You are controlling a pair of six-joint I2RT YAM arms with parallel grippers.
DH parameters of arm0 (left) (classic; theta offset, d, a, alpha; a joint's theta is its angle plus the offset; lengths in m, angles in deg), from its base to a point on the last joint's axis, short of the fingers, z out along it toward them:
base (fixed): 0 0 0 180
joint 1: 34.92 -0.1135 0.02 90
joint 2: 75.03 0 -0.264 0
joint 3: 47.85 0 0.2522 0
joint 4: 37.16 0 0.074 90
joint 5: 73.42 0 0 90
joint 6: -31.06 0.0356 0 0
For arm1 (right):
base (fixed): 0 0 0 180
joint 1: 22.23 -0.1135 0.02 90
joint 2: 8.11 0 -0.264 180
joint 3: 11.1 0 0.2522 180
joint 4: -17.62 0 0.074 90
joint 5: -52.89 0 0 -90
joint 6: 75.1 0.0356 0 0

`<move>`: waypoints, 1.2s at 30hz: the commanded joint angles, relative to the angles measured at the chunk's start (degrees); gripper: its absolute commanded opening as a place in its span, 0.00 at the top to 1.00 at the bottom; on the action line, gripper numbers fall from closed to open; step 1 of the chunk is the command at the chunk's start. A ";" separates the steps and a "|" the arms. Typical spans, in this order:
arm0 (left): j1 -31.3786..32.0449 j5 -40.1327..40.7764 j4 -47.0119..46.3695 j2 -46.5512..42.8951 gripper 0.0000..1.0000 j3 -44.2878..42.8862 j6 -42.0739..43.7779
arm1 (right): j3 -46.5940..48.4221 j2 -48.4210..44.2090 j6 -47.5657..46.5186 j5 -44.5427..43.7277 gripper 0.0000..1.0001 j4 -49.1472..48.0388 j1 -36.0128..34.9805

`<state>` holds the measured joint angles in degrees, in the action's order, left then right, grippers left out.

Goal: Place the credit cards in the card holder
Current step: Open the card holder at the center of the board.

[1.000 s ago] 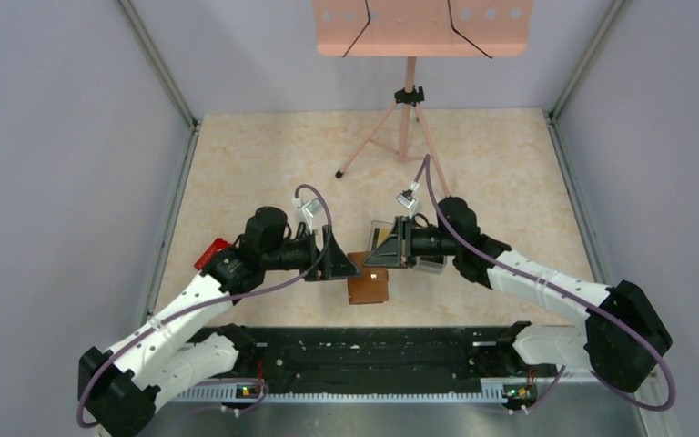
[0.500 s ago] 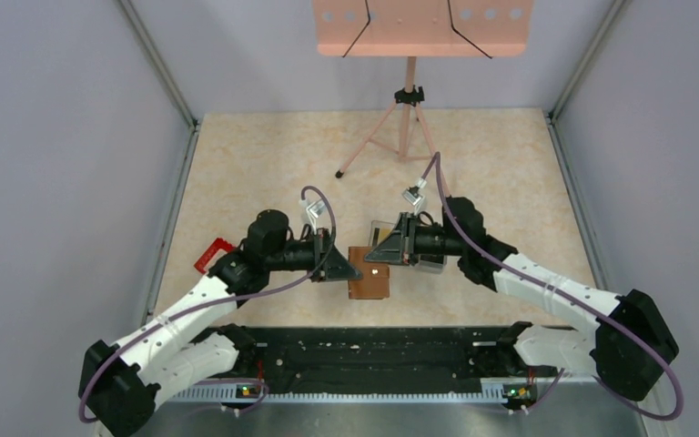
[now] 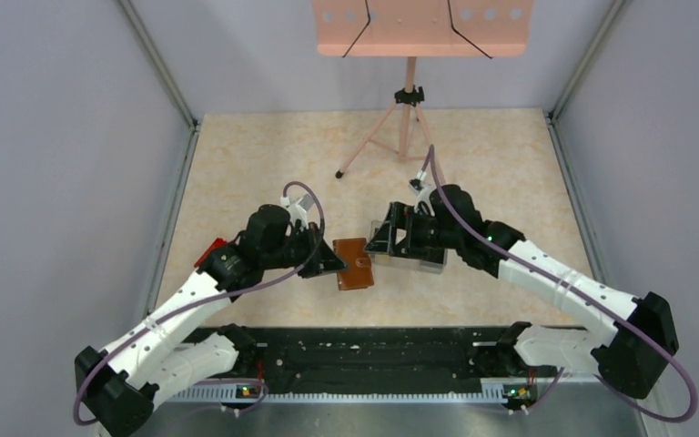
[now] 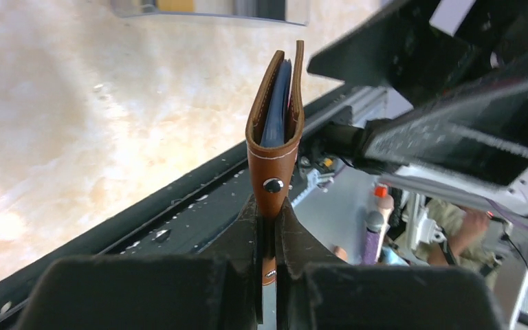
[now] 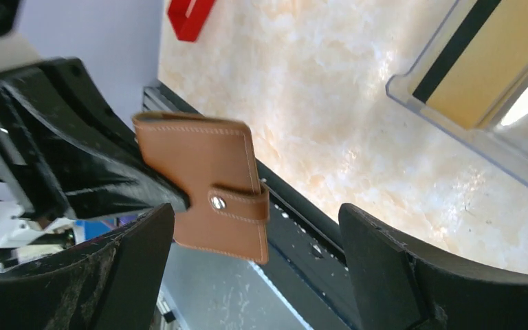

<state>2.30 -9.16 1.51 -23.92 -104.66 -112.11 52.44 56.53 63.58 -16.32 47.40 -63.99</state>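
The card holder [image 3: 355,264], a brown leather wallet with a snap tab, hangs above the table's near edge. My left gripper [image 3: 334,265] is shut on the edge opposite its tab. The left wrist view shows the wallet [image 4: 276,124] edge-on, slightly agape with dark layers inside, and the gripper [image 4: 269,223] pinching the edge opposite its strap. My right gripper [image 3: 379,244] stands open just right of it, apart from the wallet [image 5: 205,192], which sits ahead of its spread fingers [image 5: 130,268]. A yellow-gold credit card [image 5: 485,72] and a black one [image 5: 454,48] lie in the clear tray [image 5: 454,130].
The clear tray [image 3: 432,265] sits under my right wrist. A red object [image 3: 211,253] lies by the left arm. A pink tripod stand [image 3: 407,118] rises at the back. The black rail [image 3: 364,350] runs along the near edge.
My right gripper has let go of the wallet, opened wide and drawn back. My left gripper has shut on the wallet and pulled it a little left, turning it.
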 commanded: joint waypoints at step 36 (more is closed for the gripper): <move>4.27 13.14 16.27 3.93 1.00 -9.18 1.01 | 14.21 15.00 -5.06 -19.15 0.66 17.93 -13.10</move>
<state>6.21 2.80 18.23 -18.94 -111.87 -110.38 64.22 72.38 60.00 -34.79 65.32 -76.82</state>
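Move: The card holder lies flat in the left fingers, pinched at its left edge, its middle about 4 cm to the right of the left hand and nearly level with it. From the open right hand, the holder's middle is some 6 cm to the left, 4 cm back and about 1 cm lower. The clear card tray sits on the table roughly 8 cm to the right hand's right, 3 cm farther out and 12 cm below. Right hand sinks about 7 cm beside the card holder, fingers narrowing; left, still pinching, lowers 3 cm. ##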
